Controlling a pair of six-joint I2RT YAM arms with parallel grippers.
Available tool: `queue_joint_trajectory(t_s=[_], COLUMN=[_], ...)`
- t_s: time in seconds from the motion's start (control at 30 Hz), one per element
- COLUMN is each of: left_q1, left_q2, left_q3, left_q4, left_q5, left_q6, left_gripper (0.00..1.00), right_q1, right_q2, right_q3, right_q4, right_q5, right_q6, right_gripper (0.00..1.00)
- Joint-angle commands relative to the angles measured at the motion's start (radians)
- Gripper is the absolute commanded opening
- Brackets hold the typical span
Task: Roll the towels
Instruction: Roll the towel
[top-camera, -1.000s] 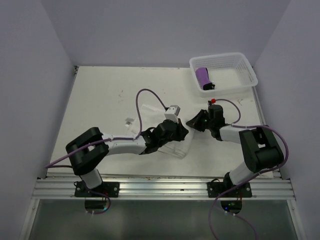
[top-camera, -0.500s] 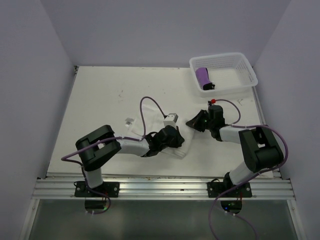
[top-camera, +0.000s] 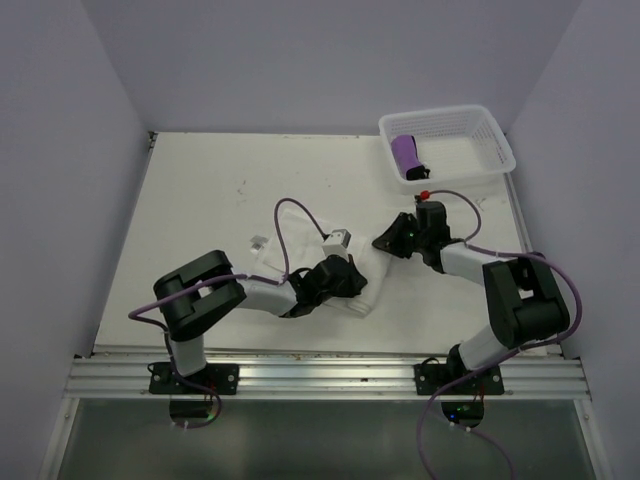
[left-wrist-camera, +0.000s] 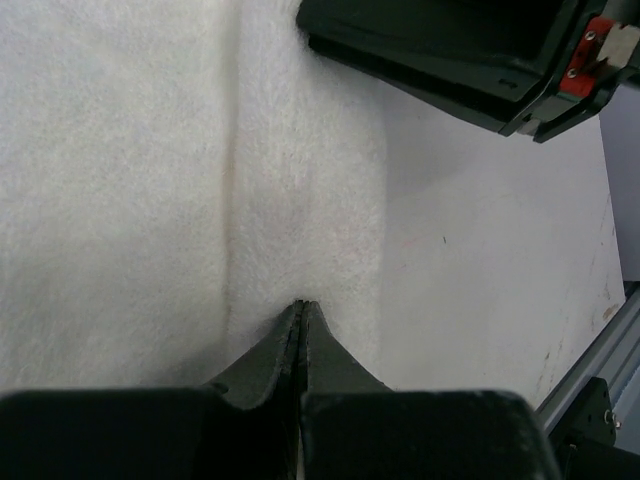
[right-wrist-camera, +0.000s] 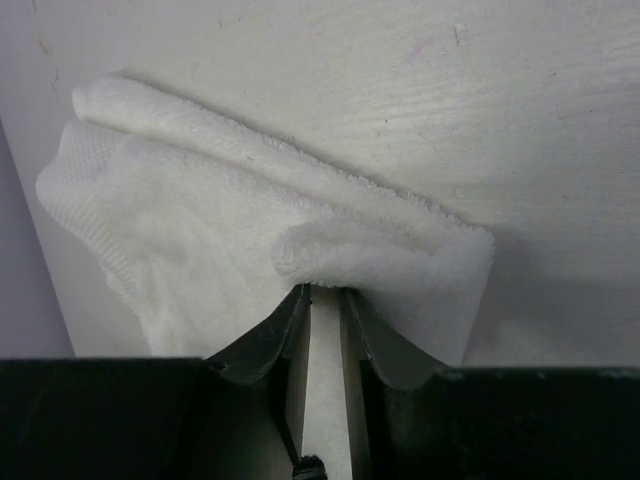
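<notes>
The white towel (top-camera: 272, 265) lies folded on the table, left of centre. My left gripper (top-camera: 355, 282) is shut, and its tips (left-wrist-camera: 302, 303) press down on the towel (left-wrist-camera: 120, 180) near its right edge, beside a fold line. My right gripper (top-camera: 383, 243) sits at the towel's far right corner. Its jaws (right-wrist-camera: 325, 290) stand a narrow gap apart, open, with a rolled-over fold of the towel (right-wrist-camera: 200, 210) resting against the fingertips and nothing pinched between them. The purple towel (top-camera: 405, 152) lies rolled in the white basket (top-camera: 480, 125).
The basket stands at the back right corner of the table. The right gripper's black body (left-wrist-camera: 450, 50) is close ahead of my left fingers. A small grey piece (top-camera: 258, 241) lies by the towel's left edge. Aluminium rails (top-camera: 320, 375) run along the near edge.
The left gripper came down and the towel, lifted before, now lies flat. The right gripper's jaws parted slightly at the towel's corner.
</notes>
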Motion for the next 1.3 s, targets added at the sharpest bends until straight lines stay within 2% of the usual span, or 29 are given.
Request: queue_joint_trajectory(t_s=[0.0,0.2,0.33,0.4,0.47,0.53,0.7,0.8,0.93,1.03,1.27], left_q1=[0.000,0.000,0.000,0.000,0.000,0.000,0.000,0.000,0.000,0.000,0.000], left_q2=[0.040,0.051,0.046,0.043,0.042,0.036,0.031,0.029,0.029,0.028,0.025], left_q3=[-0.027,-0.024,-0.022,-0.021,-0.022,-0.027,-0.039,-0.038,-0.033,-0.033,-0.033], left_q4=[-0.043,-0.035,-0.040,-0.043,-0.049,-0.052,-0.055,-0.055,-0.061,-0.069,-0.078], left_q5=[-0.003,0.008,0.010,0.010,0.011,0.011,0.008,0.007,0.007,0.005,0.002], left_q6=[0.005,-0.003,0.000,0.001,0.005,0.004,0.004,0.004,0.004,0.005,0.008], left_gripper=[0.00,0.00,0.00,0.00,0.00,0.00,0.00,0.00,0.00,0.00,0.00], right_q1=[-0.025,-0.038,-0.041,-0.042,-0.041,-0.041,-0.041,-0.041,-0.041,-0.041,-0.039], right_q2=[-0.064,-0.168,-0.272,-0.360,-0.444,-0.495,-0.605,-0.587,-0.462,-0.399,-0.268], right_q3=[0.099,0.175,0.156,0.095,0.037,-0.049,-0.267,-0.382,-0.439,-0.465,-0.488], right_q4=[-0.136,-0.262,-0.323,-0.326,-0.311,-0.299,-0.220,-0.043,0.184,0.292,0.413], right_q5=[0.089,0.111,0.129,0.127,0.115,0.088,0.023,-0.035,-0.112,-0.130,-0.150], right_q6=[-0.079,-0.115,-0.115,-0.103,-0.086,-0.066,0.026,0.096,0.166,0.195,0.229], right_gripper=[0.25,0.38,0.44,0.47,0.54,0.61,0.70,0.74,0.77,0.78,0.79])
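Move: My right fingers, barely open, are still at the far right edge of the towel roll; the roll's middle is about 7 cm back, 1 cm left and 2 cm lower. The loose, flat part of the towel centres some 17 cm to the left and 4 cm back, the basket about 22 cm ahead and 16 cm right. From my left hand, shut on top of the roll, its middle is roughly 3 cm ahead, 3 cm right and 1 cm down. I free my right hand from the roll's far end, lifting about 11 cm and easing right while the fingers spread wide, then swing back and down roughly 10 cm nearer my base. Low beside the roll's right edge, I edge a little forward and left towards it, tilting the hand's left side up. My shut left hand keeps holding the roll down. ##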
